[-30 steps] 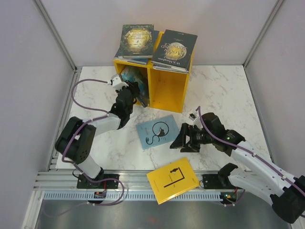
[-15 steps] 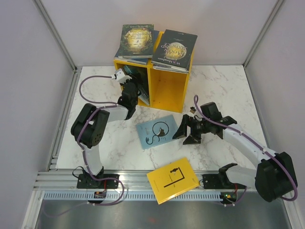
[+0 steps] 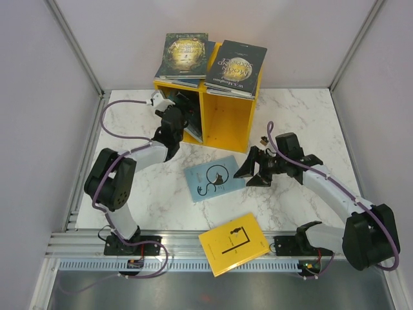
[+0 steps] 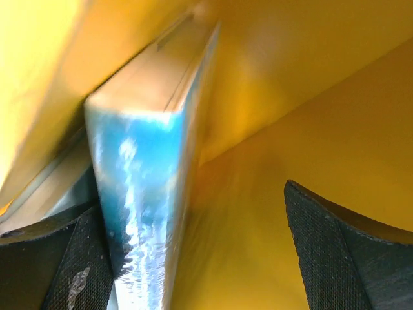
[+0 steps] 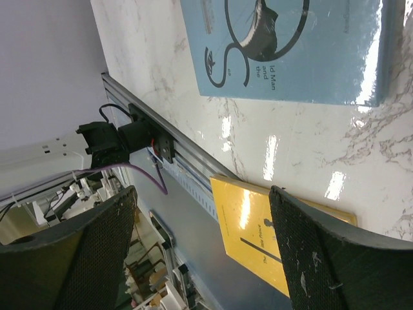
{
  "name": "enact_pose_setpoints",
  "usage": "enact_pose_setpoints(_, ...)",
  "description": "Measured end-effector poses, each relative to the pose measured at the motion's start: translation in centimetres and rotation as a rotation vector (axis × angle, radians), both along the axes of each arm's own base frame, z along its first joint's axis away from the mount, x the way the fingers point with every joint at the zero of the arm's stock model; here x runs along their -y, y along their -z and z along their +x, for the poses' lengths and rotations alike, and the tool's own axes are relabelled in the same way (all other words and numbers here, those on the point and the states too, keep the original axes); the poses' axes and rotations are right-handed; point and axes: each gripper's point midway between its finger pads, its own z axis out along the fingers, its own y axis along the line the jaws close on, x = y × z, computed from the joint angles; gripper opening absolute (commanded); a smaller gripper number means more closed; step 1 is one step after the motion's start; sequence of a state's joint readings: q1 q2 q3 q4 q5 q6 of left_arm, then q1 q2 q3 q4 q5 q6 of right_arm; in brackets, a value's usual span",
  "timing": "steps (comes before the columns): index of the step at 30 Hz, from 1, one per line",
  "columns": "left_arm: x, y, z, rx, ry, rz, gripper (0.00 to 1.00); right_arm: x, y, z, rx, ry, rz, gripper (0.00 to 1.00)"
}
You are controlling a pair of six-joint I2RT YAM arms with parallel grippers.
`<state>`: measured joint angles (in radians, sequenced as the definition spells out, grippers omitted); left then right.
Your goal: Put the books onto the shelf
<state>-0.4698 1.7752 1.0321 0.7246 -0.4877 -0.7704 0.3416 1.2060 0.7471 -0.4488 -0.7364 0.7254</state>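
The yellow shelf [image 3: 229, 119] stands at the back of the table, with a dark green-gold book [image 3: 186, 55] and a black gold-lettered book [image 3: 235, 68] lying on its top. My left gripper [image 3: 181, 116] reaches into the left compartment. In the left wrist view its jaws [image 4: 200, 258] stand wide open inside the yellow walls [image 4: 290, 97]. A teal book [image 4: 142, 194] stands on edge beside the left finger [image 4: 64, 271]. My right gripper [image 3: 248, 174] hovers open just right of a light blue book [image 3: 213, 178], [image 5: 290, 45]. A yellow book [image 3: 233, 243], [image 5: 258, 226] overhangs the front edge.
An aluminium rail [image 3: 193, 248] runs along the table's near edge, also seen in the right wrist view [image 5: 187, 174]. Grey walls close the table on three sides. More thin books lie under the two on the shelf top.
My left gripper has pushed deeper into the left compartment and opened, letting go of the teal book. The right gripper has drifted a little farther from the front edge, still open.
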Motion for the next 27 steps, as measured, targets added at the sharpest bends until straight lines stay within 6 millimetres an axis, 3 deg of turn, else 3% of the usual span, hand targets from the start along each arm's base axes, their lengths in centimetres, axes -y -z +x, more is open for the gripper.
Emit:
enact_pose_setpoints(8, -0.9, 0.3, -3.5, -0.141, 0.062, 0.065, 1.0, -0.7, -1.1, 2.2, 0.068, 0.038, 0.058, 0.86)
enact_pose_setpoints(21, -4.5, -0.8, -13.4, -0.365, 0.17, 0.212, 1.0, -1.9, 0.2, 5.4, 0.082, 0.074, 0.089, 0.85)
enact_pose_setpoints(25, -5.0, 0.5, -15.8, -0.411, 0.31, 0.197, 1.0, -1.8, 0.8, 6.2, 0.08, 0.092, 0.064, 0.83)
enact_pose_setpoints(27, -4.6, 2.5, -16.5, -0.465, 0.415, 0.17, 1.0, -1.6, 1.2, 6.5, 0.076, 0.102, 0.036, 0.82)
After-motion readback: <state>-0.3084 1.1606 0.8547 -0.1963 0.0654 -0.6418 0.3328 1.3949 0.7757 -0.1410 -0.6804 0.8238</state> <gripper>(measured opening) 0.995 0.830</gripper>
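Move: The blue cat book lies flat about 6 cm ahead of the right hand, 8 cm to its left and 13 cm below; the yellow book is some 19 cm back and 2 cm left, just as low. From the left hand, inside the shelf's left compartment, the blue book is roughly 22 cm back, 7 cm right and 20 cm below. The released teal book's middle is about 5 cm ahead, 2 cm left and 7 cm below. Backing straight out of the left compartment, the left hand, already wide open, leaves the teal book's spine and travels about 16 cm back, drifting left, tipping its fingers down and turning clockwise, each some 25 degrees, and dipping at the end. Meanwhile the right hand, empty and still open, eases forward about 6 cm towards the blue book, rising slightly and then sinking, without touching it. ##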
